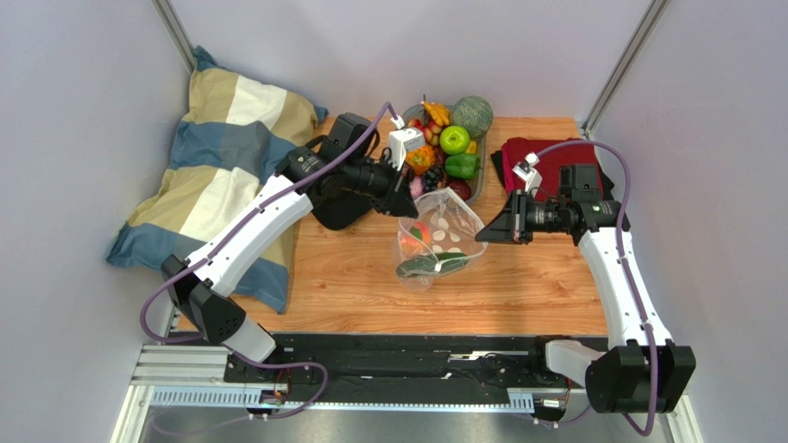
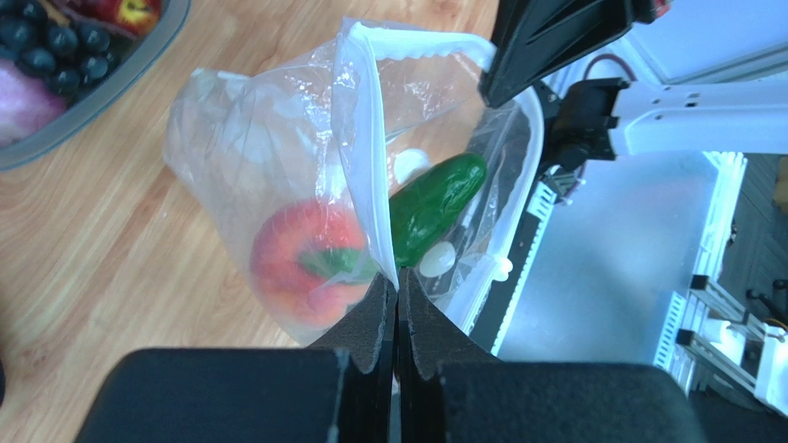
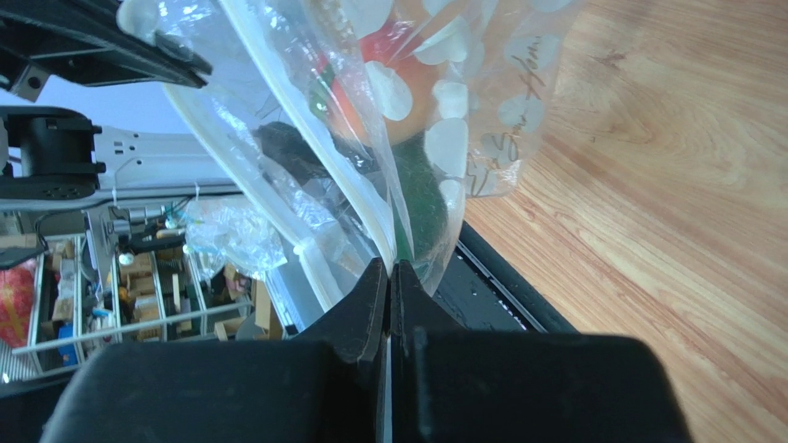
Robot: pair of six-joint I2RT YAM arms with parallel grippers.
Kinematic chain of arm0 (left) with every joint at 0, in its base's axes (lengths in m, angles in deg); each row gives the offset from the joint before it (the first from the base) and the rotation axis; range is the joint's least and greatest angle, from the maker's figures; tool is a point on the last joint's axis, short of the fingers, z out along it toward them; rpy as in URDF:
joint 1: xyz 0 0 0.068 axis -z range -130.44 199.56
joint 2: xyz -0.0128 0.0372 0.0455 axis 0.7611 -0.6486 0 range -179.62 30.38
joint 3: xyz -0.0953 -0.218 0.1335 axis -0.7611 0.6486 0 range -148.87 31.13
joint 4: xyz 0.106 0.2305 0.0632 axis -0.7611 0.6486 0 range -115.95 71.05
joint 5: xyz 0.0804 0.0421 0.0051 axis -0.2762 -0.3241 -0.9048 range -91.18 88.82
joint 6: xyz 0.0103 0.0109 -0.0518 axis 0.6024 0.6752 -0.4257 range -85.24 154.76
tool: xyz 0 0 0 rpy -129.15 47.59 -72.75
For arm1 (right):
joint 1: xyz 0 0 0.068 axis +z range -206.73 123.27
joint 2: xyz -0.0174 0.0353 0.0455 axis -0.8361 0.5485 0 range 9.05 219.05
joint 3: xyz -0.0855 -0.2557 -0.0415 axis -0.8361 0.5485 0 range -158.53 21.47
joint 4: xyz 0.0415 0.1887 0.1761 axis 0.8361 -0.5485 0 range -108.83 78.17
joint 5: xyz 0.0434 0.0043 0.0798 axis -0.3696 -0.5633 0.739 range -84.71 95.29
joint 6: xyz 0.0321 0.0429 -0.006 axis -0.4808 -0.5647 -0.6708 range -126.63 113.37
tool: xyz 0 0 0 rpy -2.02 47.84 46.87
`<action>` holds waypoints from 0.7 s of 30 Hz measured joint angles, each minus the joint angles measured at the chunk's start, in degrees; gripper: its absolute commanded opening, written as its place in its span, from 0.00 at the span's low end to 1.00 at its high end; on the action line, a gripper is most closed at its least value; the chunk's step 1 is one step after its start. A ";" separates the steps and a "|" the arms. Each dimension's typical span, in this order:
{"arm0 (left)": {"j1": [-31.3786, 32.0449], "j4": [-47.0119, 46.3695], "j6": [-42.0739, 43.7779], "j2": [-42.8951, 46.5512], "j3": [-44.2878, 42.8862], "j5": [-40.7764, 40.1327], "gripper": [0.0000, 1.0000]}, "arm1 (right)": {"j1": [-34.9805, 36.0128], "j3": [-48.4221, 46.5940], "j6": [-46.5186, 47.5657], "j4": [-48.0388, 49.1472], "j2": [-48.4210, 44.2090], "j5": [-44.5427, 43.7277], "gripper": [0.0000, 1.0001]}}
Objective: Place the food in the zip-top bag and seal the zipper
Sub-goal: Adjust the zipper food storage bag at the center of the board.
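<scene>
The clear dotted zip-top bag (image 1: 437, 242) hangs stretched between my two grippers above the wooden table. Inside it lie a red fruit (image 2: 310, 263) and a green cucumber (image 2: 435, 208). My left gripper (image 2: 398, 288) is shut part-way along one side of the whitish zipper (image 2: 365, 166). My right gripper (image 3: 392, 268) is shut part-way along the opposite side of the mouth edge, where the zipper (image 3: 351, 198) runs away from its jaws. From above, the left gripper (image 1: 408, 207) pinches the left side of the bag's mouth and the right gripper (image 1: 482, 236) its right side. The mouth between them still gapes.
A grey tray (image 1: 474, 189) of toy fruit and vegetables stands just behind the bag. A striped pillow (image 1: 217, 175) lies at the left. A red cloth (image 1: 555, 161) sits at the back right, and a black object (image 1: 338, 212) lies under the left arm.
</scene>
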 measured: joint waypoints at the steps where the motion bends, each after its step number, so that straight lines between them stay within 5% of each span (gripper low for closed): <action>1: 0.15 0.55 -0.09 -0.42 -1.25 0.26 0.00 | -0.59 0.00 -0.20 -0.59 -0.79 -0.15 0.00; 12: 2.05 -1.55 -1.77 -17.46 -10.88 -4.17 0.23 | -13.68 0.35 1.05 -5.51 3.34 -18.14 0.00; 15: 2.56 -1.97 -1.18 -20.04 -11.39 -5.75 0.53 | -13.90 0.96 2.40 -6.16 4.52 -22.95 0.00; 16: 2.62 -2.16 -0.83 -20.39 -11.63 -6.16 0.71 | -14.19 1.07 2.84 -6.60 5.25 -24.48 0.00; 19: 2.60 -4.50 0.46 -20.70 -12.59 -8.72 0.97 | -14.95 1.09 3.98 -7.02 7.34 -26.93 0.00; 21: 1.88 -8.20 1.16 -20.68 -13.40 -10.43 0.99 | -15.26 1.09 4.44 -7.23 8.57 -28.17 0.00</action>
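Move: Off the left fingers, which pinch the left rim of the open zip-top bag, the food basket lies about 22 cm ahead, 8 cm right and 20 cm lower; the bag's middle is some 3 cm back, 6 cm right and 10 cm below. For the right hand, holding the other rim, the board patch awaiting the bag is about 5 cm ahead and 18 cm down, not to either side; the red cloth lies roughly 25 cm ahead and 22 cm right. Carrying the bag by its right rim, the right hand travels about 12 cm right and 10 cm down, slightly forward, swinging clockwise and dipping its fingertips some 25 degrees. The left hand goes forward and right while sinking about 7 cm, then opens wide, lets go of the left rim and heads on forward towards the basket, rising slightly. ##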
